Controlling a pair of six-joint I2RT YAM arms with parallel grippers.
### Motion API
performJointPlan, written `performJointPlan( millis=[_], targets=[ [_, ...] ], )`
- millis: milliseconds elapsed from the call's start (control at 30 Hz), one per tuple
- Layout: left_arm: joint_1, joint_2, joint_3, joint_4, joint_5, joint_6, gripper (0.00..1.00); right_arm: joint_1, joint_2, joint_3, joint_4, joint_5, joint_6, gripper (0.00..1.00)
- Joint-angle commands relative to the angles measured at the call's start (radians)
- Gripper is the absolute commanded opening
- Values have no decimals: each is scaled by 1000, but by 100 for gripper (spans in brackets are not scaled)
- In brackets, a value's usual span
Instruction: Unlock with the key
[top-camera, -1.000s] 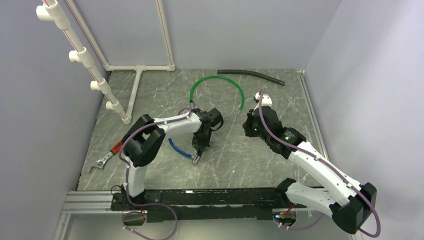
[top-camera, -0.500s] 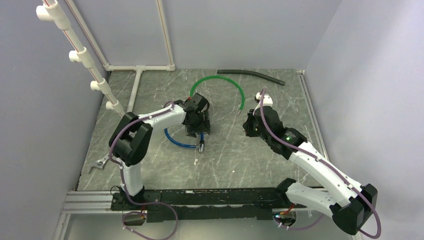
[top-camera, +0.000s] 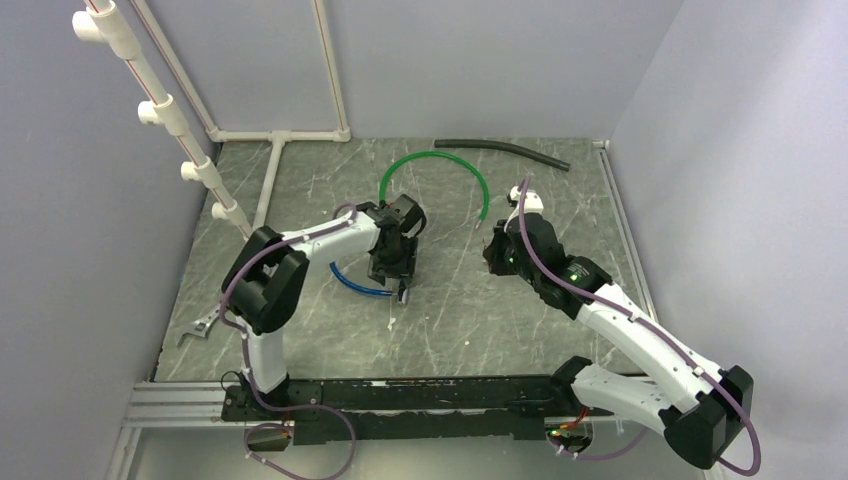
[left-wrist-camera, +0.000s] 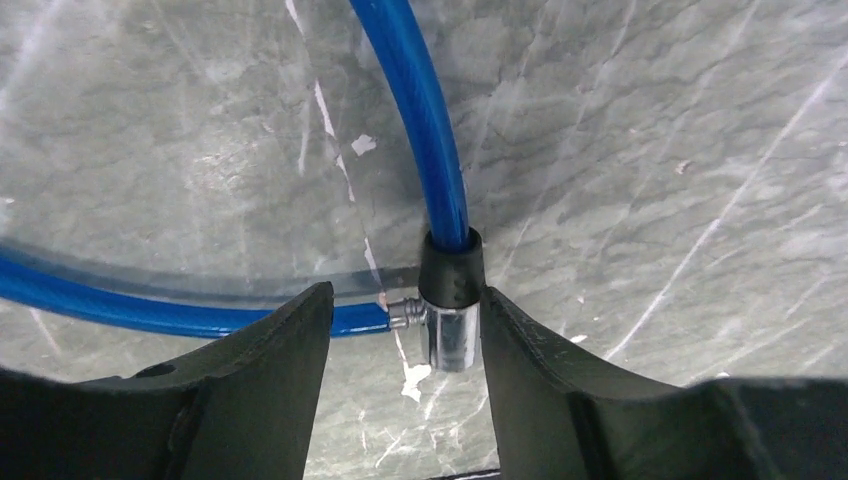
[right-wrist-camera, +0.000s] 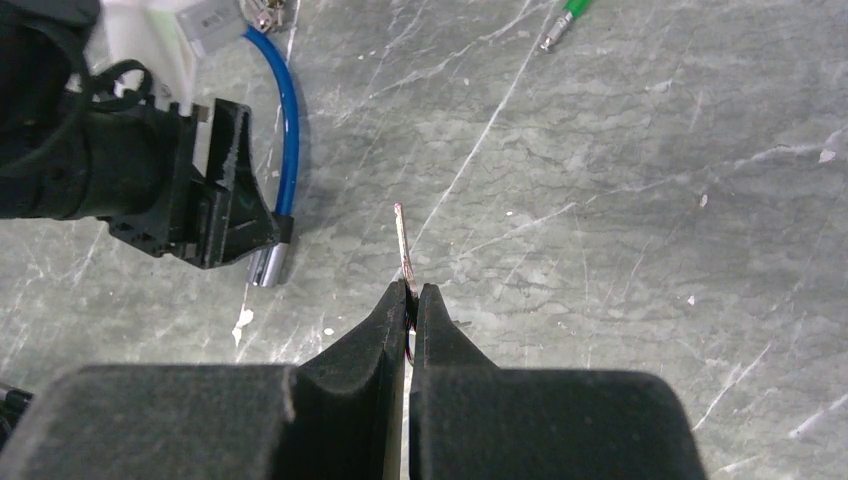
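A blue cable lock (left-wrist-camera: 420, 120) lies on the grey table, and its chrome and black lock head (left-wrist-camera: 450, 320) sits between the fingers of my left gripper (left-wrist-camera: 405, 300). That gripper is open: the head rests against the right finger, and the left finger stands apart from it. From above, the left gripper (top-camera: 395, 280) points down over the lock head (top-camera: 403, 292). My right gripper (right-wrist-camera: 412, 292) is shut on the key (right-wrist-camera: 403, 255), whose thin blade sticks out forward. The key's tip is to the right of the lock head (right-wrist-camera: 267, 265), with a gap between them.
A green cable loop (top-camera: 440, 158) lies behind both grippers, and a black hose (top-camera: 500, 148) runs along the back edge. White PVC piping (top-camera: 270, 170) stands at the left and back. A wrench (top-camera: 200, 328) lies near the front left corner.
My left gripper has moved away from the table's near edge and opened from shut. The blue cable's loop shifted with it. The right arm and its key have barely moved.
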Motion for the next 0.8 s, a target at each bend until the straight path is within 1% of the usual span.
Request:
performJointPlan(
  millis=[0,133,233,333,367,433,567,600,667,733,767],
  targets=[
    [-22,48,35,13,13,25,59,-3,-10,-1,35,2,10,0],
    [-28,73,40,39,12,33,57,-3,-19,-6,34,-1,8,0],
    [-38,92,55,17,13,30,56,-3,-20,-7,31,3,8,0],
    [-87,93,76,-35,-45,4,61,-3,-22,-12,30,7,7,0],
    [-103,94,74,-40,-64,-8,62,-3,-23,-14,33,6,9,0],
    [-124,113,67,-42,-74,-35,58,-3,-21,-16,40,2,10,0],
    [-133,162,53,-48,-110,-75,56,-3,-13,-12,44,-13,12,0],
    [-133,166,46,-40,-111,-79,52,-4,-13,-12,43,-14,11,0],
    [-133,179,44,-30,-109,-86,42,-3,-15,-8,36,-8,10,0],
    [-132,197,53,-28,-109,-91,25,-4,-19,-3,28,-2,9,0],
    [-133,204,54,-21,-105,-94,19,-3,-22,-3,27,-1,8,0]
  ],
)
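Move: The blue lock's black collar lies just below my open left fingers, about 2 cm back, 2 cm to the right and 3 cm down, and its own blue loop is still plugged into its left side. The green lock head is roughly 17 cm ahead and 1 cm left. The green cable's free tip is some 14 cm ahead and 17 cm right. From my right hand the blue lock is around 15 cm left, 1 cm back and 17 cm lower. I sink my left hand a good 2 cm towards the blue lock, then slide it back and to the right by about 2 cm each, a touch lower still, until the fingers straddle the black collar. With the hand stopped there I close them from both sides and pinch the collar behind the silver head. ##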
